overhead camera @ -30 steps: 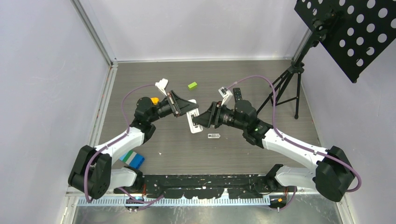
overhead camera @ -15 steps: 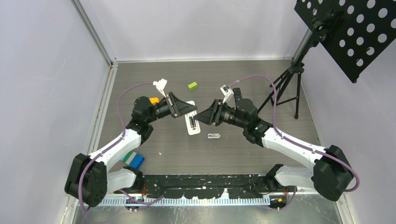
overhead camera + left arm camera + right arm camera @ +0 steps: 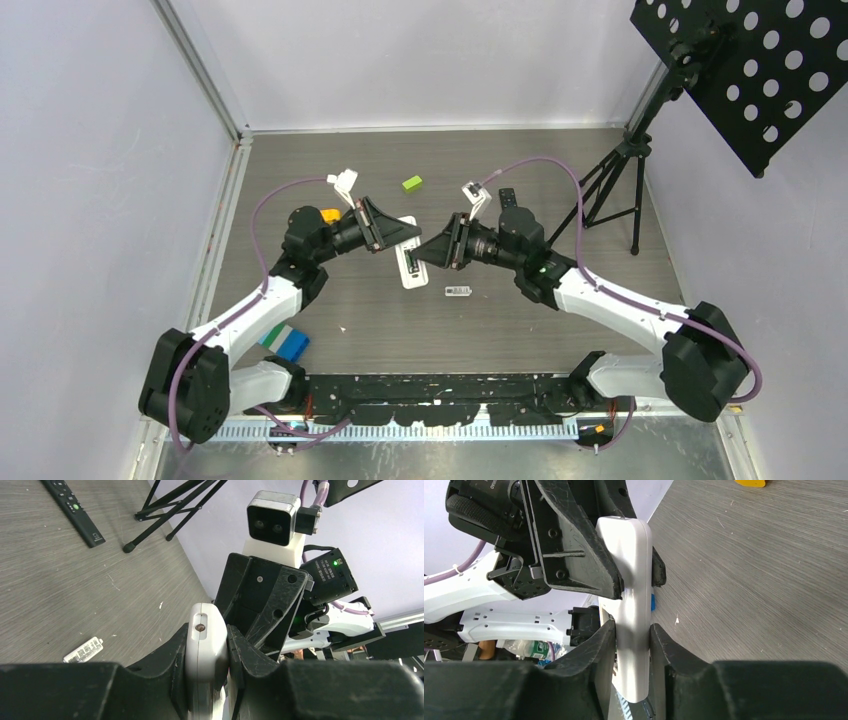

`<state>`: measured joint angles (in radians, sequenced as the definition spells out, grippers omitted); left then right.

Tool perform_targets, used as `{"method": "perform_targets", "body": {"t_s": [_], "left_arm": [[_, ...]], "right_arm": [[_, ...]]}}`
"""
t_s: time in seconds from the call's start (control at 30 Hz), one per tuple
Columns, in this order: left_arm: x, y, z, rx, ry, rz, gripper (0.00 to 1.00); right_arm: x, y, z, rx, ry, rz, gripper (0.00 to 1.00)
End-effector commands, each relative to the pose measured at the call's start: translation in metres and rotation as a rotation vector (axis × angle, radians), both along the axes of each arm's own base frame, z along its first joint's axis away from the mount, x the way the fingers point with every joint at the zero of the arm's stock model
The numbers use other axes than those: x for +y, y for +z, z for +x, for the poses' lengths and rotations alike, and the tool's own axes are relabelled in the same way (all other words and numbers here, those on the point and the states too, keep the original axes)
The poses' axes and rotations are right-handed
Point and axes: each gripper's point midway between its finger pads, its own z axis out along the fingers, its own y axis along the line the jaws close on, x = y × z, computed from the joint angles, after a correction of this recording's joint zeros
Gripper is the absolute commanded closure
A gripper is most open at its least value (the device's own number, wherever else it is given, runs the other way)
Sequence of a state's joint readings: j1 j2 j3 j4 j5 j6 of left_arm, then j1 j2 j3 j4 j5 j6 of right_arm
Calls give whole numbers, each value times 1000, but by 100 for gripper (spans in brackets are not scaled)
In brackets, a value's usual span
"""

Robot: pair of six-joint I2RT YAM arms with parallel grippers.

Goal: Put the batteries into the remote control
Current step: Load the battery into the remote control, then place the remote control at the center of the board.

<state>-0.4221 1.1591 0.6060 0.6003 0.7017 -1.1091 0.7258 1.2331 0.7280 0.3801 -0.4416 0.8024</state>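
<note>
A white remote control [image 3: 409, 264] is held above the table between both arms. My left gripper [image 3: 398, 236] is shut on its far end, seen edge-on with a small screw in the left wrist view [image 3: 202, 625]. My right gripper [image 3: 631, 630] is shut on the near end of that remote control [image 3: 631, 565], with the pads pressing both flat sides. The remote's upper face has a dark open slot; I cannot tell what lies in it. No batteries show on their own in any view.
A black remote [image 3: 508, 203] lies at the back right beside a tripod [image 3: 610, 185]. A small white labelled piece [image 3: 458, 291] lies below the held remote. A green block [image 3: 412, 183], an orange item [image 3: 331, 215] and a blue-green box [image 3: 284, 340] lie around.
My right gripper has moved a little left and its jaws have narrowed onto the white remote's near end. The left arm shifted slightly, still holding the remote.
</note>
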Motion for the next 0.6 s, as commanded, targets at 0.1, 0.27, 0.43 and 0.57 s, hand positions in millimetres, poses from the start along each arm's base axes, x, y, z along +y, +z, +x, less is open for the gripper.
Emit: {"method": "perform_targets", "body": {"t_s": [0.1, 0.27, 0.43, 0.57], "left_arm": [[2, 20, 6, -69, 42, -3, 100], [16, -17, 27, 23, 197, 114, 100], [24, -30, 36, 76, 272, 150, 100], [29, -31, 39, 88, 311, 154, 100]], "right_arm": [[-5, 1, 13, -46, -64, -27, 43], [-12, 18, 6, -119, -67, -13, 22], [2, -1, -1, -194, -47, -188, 21], [9, -25, 8, -244, -116, -376, 20]]}}
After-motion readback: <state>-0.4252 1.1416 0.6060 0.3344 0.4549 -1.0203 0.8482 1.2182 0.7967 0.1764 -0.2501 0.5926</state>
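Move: My left hand pinches the white remote near one end; its middle and open battery bay sit about 3 cm back and 3 cm below that hand. My right fingers are at the bay, the remote's middle only about 1 cm ahead of them. From my left hand, the small battery cover lies on the table about 5 cm back, 10 cm right and 22 cm below; the black remote lies roughly 18 cm ahead and 26 cm right, on the same table. I spread my right fingers wide from around the remote, letting it go, while that hand shifts only a centimetre or two and ends slightly lower, its tips dipping. My left hand keeps its pinch and draws the white remote out from between them, about 5 cm down, 3 forward and 2 left, turning some 15 degrees counter-clockwise and tipping its fingers downward. ##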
